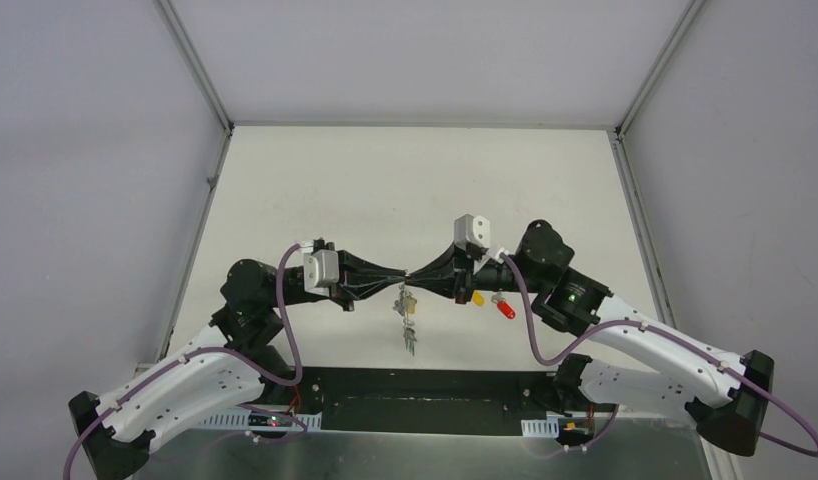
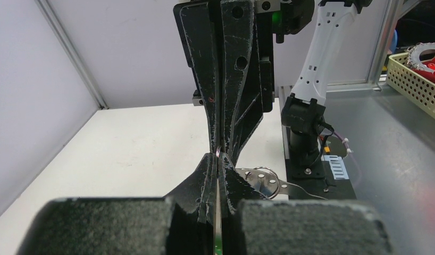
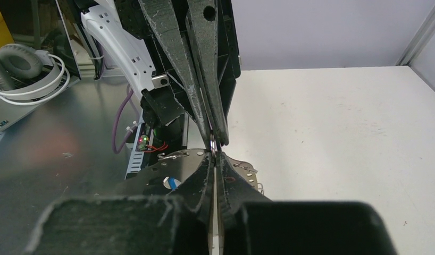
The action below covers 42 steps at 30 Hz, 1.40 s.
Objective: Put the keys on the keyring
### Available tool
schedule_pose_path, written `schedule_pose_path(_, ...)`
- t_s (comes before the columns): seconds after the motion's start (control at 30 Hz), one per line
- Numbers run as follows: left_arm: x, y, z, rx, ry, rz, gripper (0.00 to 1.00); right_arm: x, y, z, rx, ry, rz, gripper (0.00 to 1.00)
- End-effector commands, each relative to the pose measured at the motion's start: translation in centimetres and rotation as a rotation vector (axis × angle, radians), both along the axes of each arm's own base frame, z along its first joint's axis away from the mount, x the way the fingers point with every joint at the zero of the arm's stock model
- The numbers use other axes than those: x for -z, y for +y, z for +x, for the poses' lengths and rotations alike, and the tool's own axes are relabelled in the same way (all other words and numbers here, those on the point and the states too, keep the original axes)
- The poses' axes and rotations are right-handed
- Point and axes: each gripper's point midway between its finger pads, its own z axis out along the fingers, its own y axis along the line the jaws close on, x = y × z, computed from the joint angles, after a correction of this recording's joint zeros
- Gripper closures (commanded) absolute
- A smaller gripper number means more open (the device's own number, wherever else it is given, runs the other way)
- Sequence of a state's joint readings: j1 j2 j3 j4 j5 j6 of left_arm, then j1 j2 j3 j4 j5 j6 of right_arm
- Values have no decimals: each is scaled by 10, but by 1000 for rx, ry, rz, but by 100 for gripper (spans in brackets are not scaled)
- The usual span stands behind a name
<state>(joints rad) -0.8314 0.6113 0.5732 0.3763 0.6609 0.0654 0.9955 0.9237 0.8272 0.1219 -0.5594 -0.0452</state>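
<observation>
My two grippers meet tip to tip above the table's near middle. The left gripper [image 1: 399,278] [image 2: 218,157] is shut on the thin metal keyring [image 2: 219,151] [image 3: 211,142], which shows edge-on as a bright sliver. The right gripper [image 1: 418,272] [image 3: 214,154] is shut on the same keyring from the opposite side. A bunch of silver keys [image 1: 408,318] [image 2: 262,181] hangs from the ring below the fingertips. A yellow-headed key [image 1: 477,297] and a red-headed key [image 1: 505,309] lie on the table under the right arm.
White walls with metal frame rails [image 1: 200,75] enclose the table on three sides. Purple cables [image 1: 290,330] loop off both arms. A yellow basket [image 2: 417,79] and white headphones [image 3: 24,69] sit on the metal bench beyond the table's near edge.
</observation>
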Motion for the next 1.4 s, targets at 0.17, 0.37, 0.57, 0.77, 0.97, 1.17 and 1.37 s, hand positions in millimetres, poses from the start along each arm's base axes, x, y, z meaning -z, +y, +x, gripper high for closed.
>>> schedule_pose_path(0.17,-4,6,-10,13,-3,52,88,-20,2,2,6,3,20,100)
schedule_pose_path(0.37,23,9,-6,-14,41,252,74,1,-4,4,22,37,-136,100)
schedule_pose_path(0.57,44,7,-2,-11,88,346,73,24,-6,2,-7,75,-299,100)
schedule_pose_path(0.77,52,1,1,0,115,372,73,37,-10,4,1,134,-431,100)
schedule_pose_path(0.97,58,-5,8,-7,143,395,73,40,-8,3,-14,184,-500,100)
schedule_pose_path(1.17,60,-10,10,-1,144,395,73,39,-4,-2,-51,226,-514,100)
schedule_pose_path(1.37,52,-13,10,4,128,349,72,38,-2,-5,-67,236,-503,100)
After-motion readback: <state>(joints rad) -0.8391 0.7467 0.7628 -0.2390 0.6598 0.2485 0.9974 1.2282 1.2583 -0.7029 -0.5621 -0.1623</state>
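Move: The small ring joined to the keyring's metal plate is already pinched in both sets of fingertips, which meet nose to nose, so it lies right at each hand point. From either hand the plate hangs roughly 6 cm below and 3 cm back. On the table some 30 cm below lie the yellow-tagged key, about 13 cm ahead and 13 cm to the right, and the red-tagged key, about 10 cm ahead and 20 cm to the right. The left fingers let go of the small ring, opening about a quarter and staying poised on either side of it, while the right hand keeps it pinched. Both hands sink together, the left about 8 cm and the right about 7 cm, their tips dipping towards the table: some 25 degrees on the left, 35 on the right. ##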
